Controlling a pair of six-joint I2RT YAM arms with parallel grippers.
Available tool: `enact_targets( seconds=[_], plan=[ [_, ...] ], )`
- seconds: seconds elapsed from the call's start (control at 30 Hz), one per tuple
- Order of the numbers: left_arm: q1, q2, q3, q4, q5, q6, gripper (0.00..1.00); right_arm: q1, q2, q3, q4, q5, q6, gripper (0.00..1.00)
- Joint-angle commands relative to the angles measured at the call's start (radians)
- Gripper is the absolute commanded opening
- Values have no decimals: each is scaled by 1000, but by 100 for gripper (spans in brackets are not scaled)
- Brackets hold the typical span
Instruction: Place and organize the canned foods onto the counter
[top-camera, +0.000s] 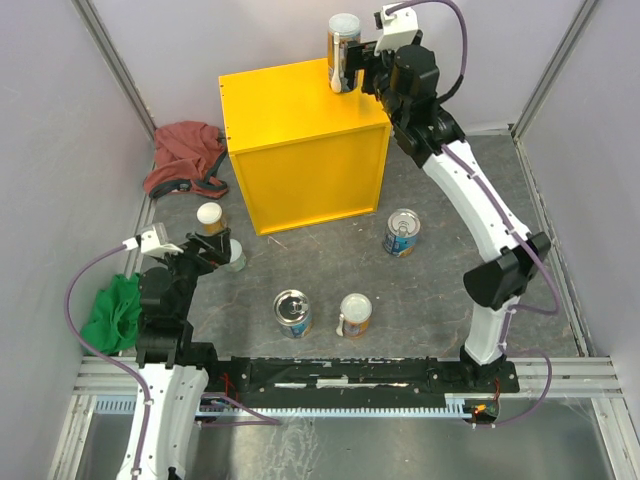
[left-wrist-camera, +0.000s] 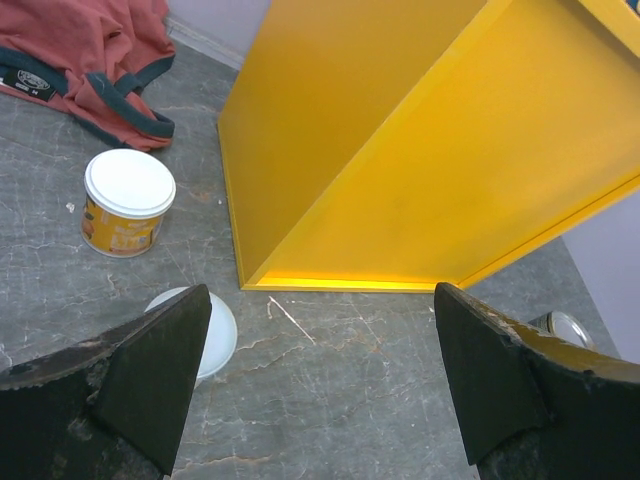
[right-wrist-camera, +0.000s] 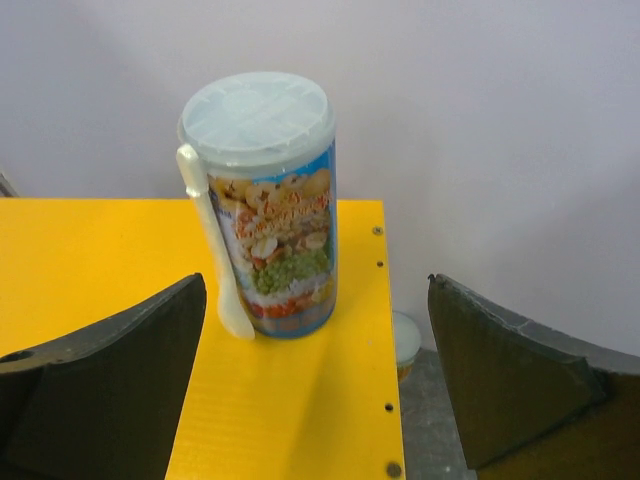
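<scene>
A tall can (right-wrist-camera: 268, 205) with a pale lid and a white spoon on its side stands upright on the yellow counter (right-wrist-camera: 100, 260) near its edge; the top view puts it at the counter's back right corner (top-camera: 343, 50). My right gripper (right-wrist-camera: 315, 290) (top-camera: 360, 65) is open just in front of it, fingers clear of it. My left gripper (left-wrist-camera: 322, 300) (top-camera: 215, 250) hangs open low over the floor, left of the counter (top-camera: 300, 130). A white-lidded orange can (left-wrist-camera: 128, 200) and another white lid (left-wrist-camera: 215, 335) sit by its left finger.
On the grey floor stand two silver-topped tins (top-camera: 293, 312) (top-camera: 402, 232) and a white-lidded can (top-camera: 354, 314). A red cloth (top-camera: 185, 155) lies at the back left, a green cloth (top-camera: 115, 312) beside the left arm. Walls close in three sides.
</scene>
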Motion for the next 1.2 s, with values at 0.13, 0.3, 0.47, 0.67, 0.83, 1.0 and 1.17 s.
enact_targets(
  seconds=[0.13,0.3,0.47,0.67,0.83,1.0,1.17],
  plan=[
    [3,-71,18,-23,14,-71,98,130,-270,-230,27,60,-59,100],
    [3,-94,7,-25,25,-91,98,205,-438,-430,29,184,5,99],
    [3,-98,-2,-26,45,-105,98,287,-600,-622,-45,250,96,97],
    [3,-87,-8,-19,51,-110,98,399,-756,-786,-218,244,207,97],
    [4,-67,-9,-6,55,-118,98,501,-877,-904,-343,225,270,98],
    [3,-62,-11,-6,54,-123,98,586,-943,-988,-472,207,349,100],
    [3,-61,-15,-5,49,-129,97,673,-959,-1034,-572,184,369,99]
  ],
)
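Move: The next likely target, the spoon can with the white lid on the counter, is about 37 cm back from the right gripper, 2 cm to its left and 41 cm below. The placed can on the yellow box is 9 cm ahead of it, 4 cm left and 5 cm below. Down on the counter, the right metal can lies about 19 cm back and 9 cm right, the left metal can 36 cm back and 15 cm left. From the left gripper, the spoon can is some 11 cm back, 27 cm right and 18 cm below. Draw the empty right gripper, fingers kept wide open, back some 33 cm from the can on the yellow box towards the spoon can on the counter. Stay nearly level until clear of the box, then sink about 17 cm as you go on, tipping the fingers down and swinging them counter-clockwise; stop above the counter without touching anything. ##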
